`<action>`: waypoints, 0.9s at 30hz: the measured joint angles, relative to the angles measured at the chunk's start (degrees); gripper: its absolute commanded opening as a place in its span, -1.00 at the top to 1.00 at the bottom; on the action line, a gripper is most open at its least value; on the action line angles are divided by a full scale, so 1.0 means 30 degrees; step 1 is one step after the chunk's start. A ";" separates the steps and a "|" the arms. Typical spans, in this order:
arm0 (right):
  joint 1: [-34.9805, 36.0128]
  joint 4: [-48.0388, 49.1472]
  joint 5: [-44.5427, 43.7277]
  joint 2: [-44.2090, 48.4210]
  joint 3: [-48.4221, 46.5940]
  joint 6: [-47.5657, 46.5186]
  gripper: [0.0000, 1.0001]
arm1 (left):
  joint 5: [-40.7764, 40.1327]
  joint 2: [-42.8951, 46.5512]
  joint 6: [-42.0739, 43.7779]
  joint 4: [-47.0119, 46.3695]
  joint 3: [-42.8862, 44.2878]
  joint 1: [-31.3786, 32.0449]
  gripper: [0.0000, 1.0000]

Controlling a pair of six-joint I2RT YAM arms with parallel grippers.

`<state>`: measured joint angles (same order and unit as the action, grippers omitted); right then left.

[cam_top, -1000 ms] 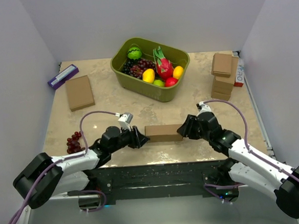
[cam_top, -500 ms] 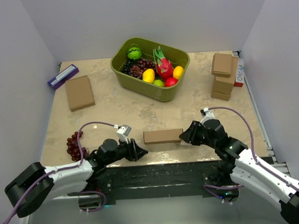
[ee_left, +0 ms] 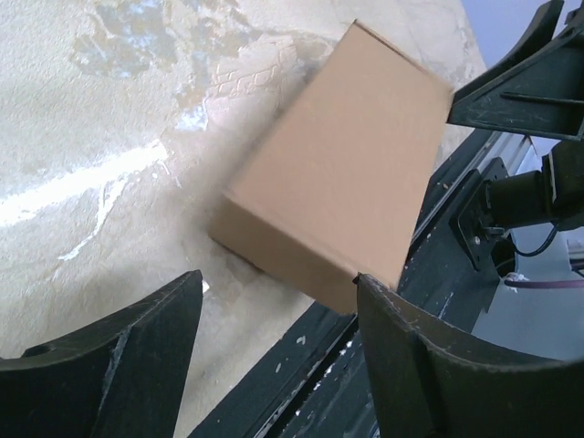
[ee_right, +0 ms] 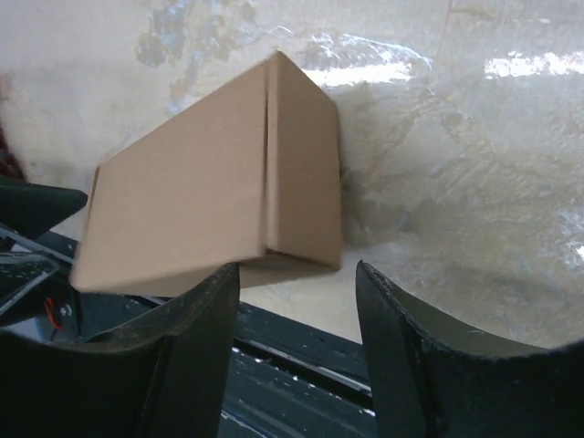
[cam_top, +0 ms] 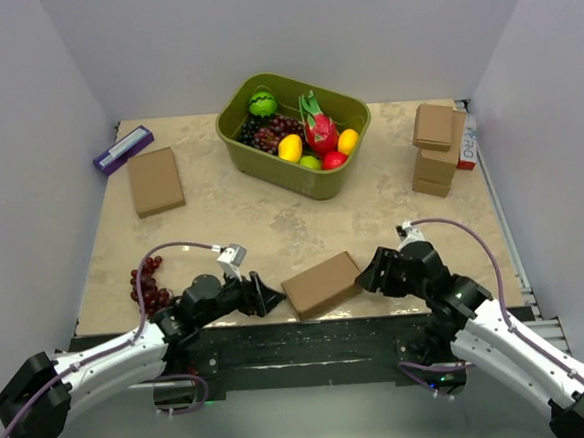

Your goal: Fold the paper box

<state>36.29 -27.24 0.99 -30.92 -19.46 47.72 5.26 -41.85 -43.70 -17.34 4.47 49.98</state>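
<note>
The paper box (cam_top: pixel 322 284) is a closed brown cardboard box lying skewed at the table's near edge, between both grippers. My left gripper (cam_top: pixel 263 296) is open just left of it. In the left wrist view the box (ee_left: pixel 342 182) is blurred, and its near corner is at the tip of one finger (ee_left: pixel 401 347) of my open left gripper (ee_left: pixel 276 283). My right gripper (cam_top: pixel 370 274) is open just right of the box. In the right wrist view the box (ee_right: pixel 201 201) lies ahead of my open right gripper (ee_right: pixel 297 269), mostly toward its left finger (ee_right: pixel 182 347). Neither gripper holds it.
A green basket (cam_top: pixel 234 135) of fruit stands at the back centre. A flat brown box (cam_top: pixel 156 180) and a purple box (cam_top: pixel 123 149) lie back left. Stacked small brown boxes (cam_top: pixel 435 149) stand back right. Grapes (cam_top: pixel 146 281) lie near left. The black base rail (cam_top: pixel 310 338) runs along the near edge.
The box was pressed end to end between both grippers. Both arms have pulled back toward the near edge, and the box has dropped and swung askew.
</note>
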 measured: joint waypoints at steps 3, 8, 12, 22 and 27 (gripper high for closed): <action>0.0007 -0.0707 0.0022 0.0270 -0.0007 -0.0007 -0.39 | -0.0073 0.0080 -0.0066 0.0641 0.0160 -0.0007 -0.60; 0.0007 -0.1683 0.0102 0.0583 -0.0568 -0.0313 -0.63 | -0.0415 0.0095 0.0080 0.1719 0.1100 -0.0015 -0.72; 0.0007 -0.1464 0.0066 0.0087 -0.1479 -0.0721 -0.80 | -0.0233 -0.0845 0.0801 0.2244 0.2317 -0.1581 -0.74; -0.5756 0.3235 0.1472 -0.7628 -0.4962 -0.4240 -0.91 | 0.3038 -0.4554 0.4320 0.3512 0.6798 -1.1300 -0.92; -1.0054 0.4852 0.2565 -0.7825 -0.6251 -0.5960 -0.95 | 0.3453 -0.3759 0.6018 0.5100 0.9034 -1.3835 -0.99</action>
<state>6.13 -12.69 8.69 -54.39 -38.22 29.85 15.62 -53.12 -25.65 -2.04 31.57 8.47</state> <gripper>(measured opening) 0.954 0.992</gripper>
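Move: The paper box lies flat near the table's front edge between the hands: some 14 cm right of the left hand and 3 cm ahead, and about 12 cm left of the right hand and 2 cm ahead, its middle roughly 5 cm below both. From the left hand, the grapes lie about 29 cm left and 6 cm ahead, and the green tub about 37 cm ahead and 9 cm right; the stacked boxes stand some 32 cm ahead and 20 cm right of the right hand. Both hands quit the two ends of the paper box, their fingers opening wide: after barely stirring at first, the left sweeps forward about 17 cm, out to the left and up, turning counter-clockwise some 25 degrees. The right first eases back a touch, then swings forward about 15 cm, rising and veering right towards the stacked boxes while turning clockwise and tipping its fingers up, so that both end well clear of the box, close to neither end. ##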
